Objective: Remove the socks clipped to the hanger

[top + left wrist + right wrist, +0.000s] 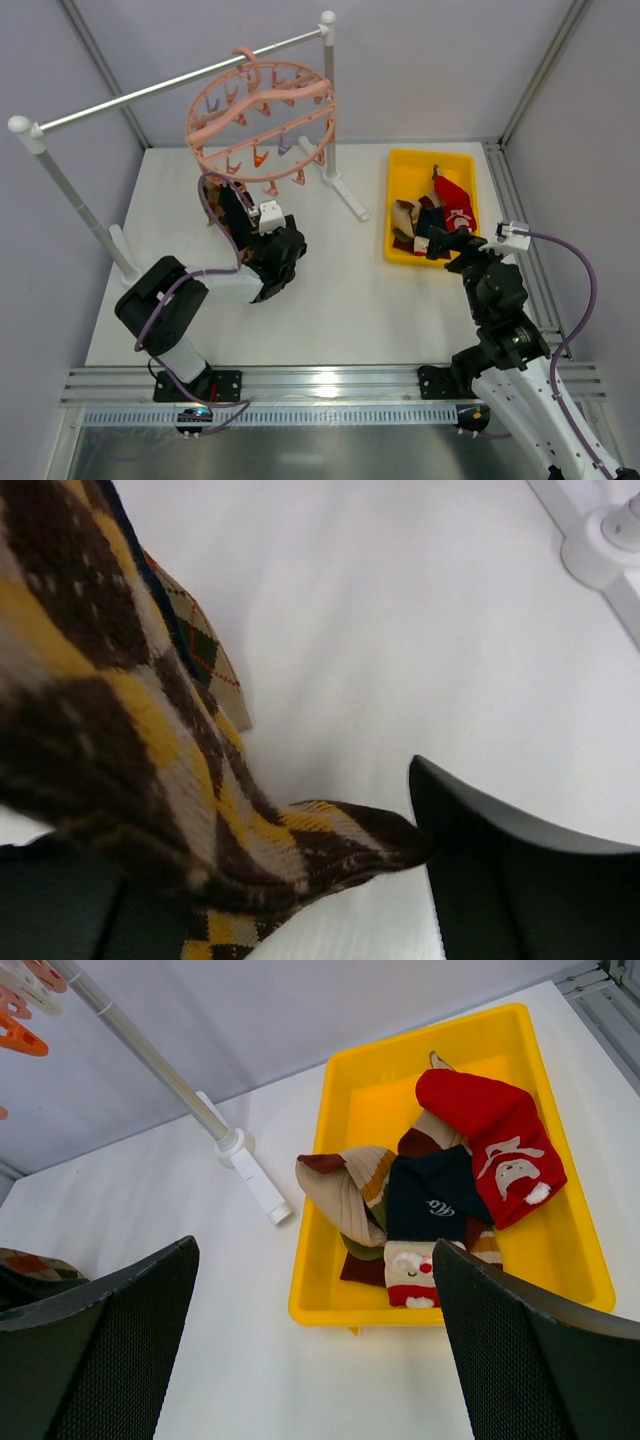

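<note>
The salmon-pink hanger [262,120] hangs by its hook from the grey rail, and its clips look empty. My left gripper [240,215] is below it and open. In the left wrist view a brown and yellow argyle sock [130,730] lies across the left gripper [270,865]. It covers the left finger, and its tip touches the right finger [520,880]. A tan argyle sock [205,655] lies behind it. My right gripper [447,245] [315,1250] is open and empty over the near edge of the yellow tray [350,1100]. Several removed socks [440,1190] lie in the tray.
The grey rail [180,85] rests on white posts, one at the left [60,180] and one at the back centre [330,100]. That post's foot [245,1165] lies left of the tray. Orange hanger clips [20,1035] show at the top left of the right wrist view.
</note>
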Robot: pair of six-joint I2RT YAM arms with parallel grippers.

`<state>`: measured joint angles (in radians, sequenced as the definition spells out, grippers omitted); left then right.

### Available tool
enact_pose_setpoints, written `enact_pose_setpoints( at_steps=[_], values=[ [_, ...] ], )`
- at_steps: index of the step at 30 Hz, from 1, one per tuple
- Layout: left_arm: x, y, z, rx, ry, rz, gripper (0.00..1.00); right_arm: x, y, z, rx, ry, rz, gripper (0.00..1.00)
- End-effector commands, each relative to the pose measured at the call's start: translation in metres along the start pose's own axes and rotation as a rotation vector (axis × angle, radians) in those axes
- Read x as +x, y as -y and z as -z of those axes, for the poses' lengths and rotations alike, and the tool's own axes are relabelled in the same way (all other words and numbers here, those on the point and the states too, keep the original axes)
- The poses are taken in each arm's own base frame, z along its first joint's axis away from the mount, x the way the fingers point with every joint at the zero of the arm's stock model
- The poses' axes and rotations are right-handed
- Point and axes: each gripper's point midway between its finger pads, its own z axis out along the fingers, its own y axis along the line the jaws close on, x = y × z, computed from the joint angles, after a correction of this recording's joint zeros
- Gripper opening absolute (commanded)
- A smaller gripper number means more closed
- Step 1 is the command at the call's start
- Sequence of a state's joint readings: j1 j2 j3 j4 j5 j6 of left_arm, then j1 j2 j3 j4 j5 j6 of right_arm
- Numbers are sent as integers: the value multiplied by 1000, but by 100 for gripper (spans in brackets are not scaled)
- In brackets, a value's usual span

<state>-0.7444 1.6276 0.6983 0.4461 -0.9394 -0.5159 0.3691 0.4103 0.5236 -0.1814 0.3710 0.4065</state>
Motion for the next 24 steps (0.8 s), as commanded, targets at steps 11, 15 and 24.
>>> enact_pose_setpoints(
  at_steps=[11,15,24],
  values=[
    [-21,5,7,85,26,87,0,-13,-9,2,-33,28,-4,98],
    [-33,8,35,215,8,114,0,-3,-7,-7,-19,-8,22,98],
    [-44,19,113,520,-78,44,0,16,-30,-23,-108,-84,16,98]
  ],
)
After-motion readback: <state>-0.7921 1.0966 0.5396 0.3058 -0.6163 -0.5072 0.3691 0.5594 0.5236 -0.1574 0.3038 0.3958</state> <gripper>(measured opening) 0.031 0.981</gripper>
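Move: The left hand has the toe end of the brown-and-yellow checked sock between its still-open fingers; the sock hangs down from above, its middle about 4 cm to the left, level fore and aft, and some 5 cm higher. The navy sock hangs about 4 cm ahead and 7 cm left, the argyle sock about 6 cm ahead and 10 cm left, both a few centimetres higher. From the right hand the checked sock is roughly 11 cm ahead, 41 cm left and 10 cm lower. Almost in place, the left fingers close and pinch the toe end of the checked sock, then the hand lifts about 8 cm while drawing back some 6 cm and a little right, away from the argyle sock, with the wrist swinging about 20 degrees clockwise and its left side dipping. Late on, the empty, open right hand eases down some 3 cm, forward and left towards the checked sock, tipping slightly downward. ##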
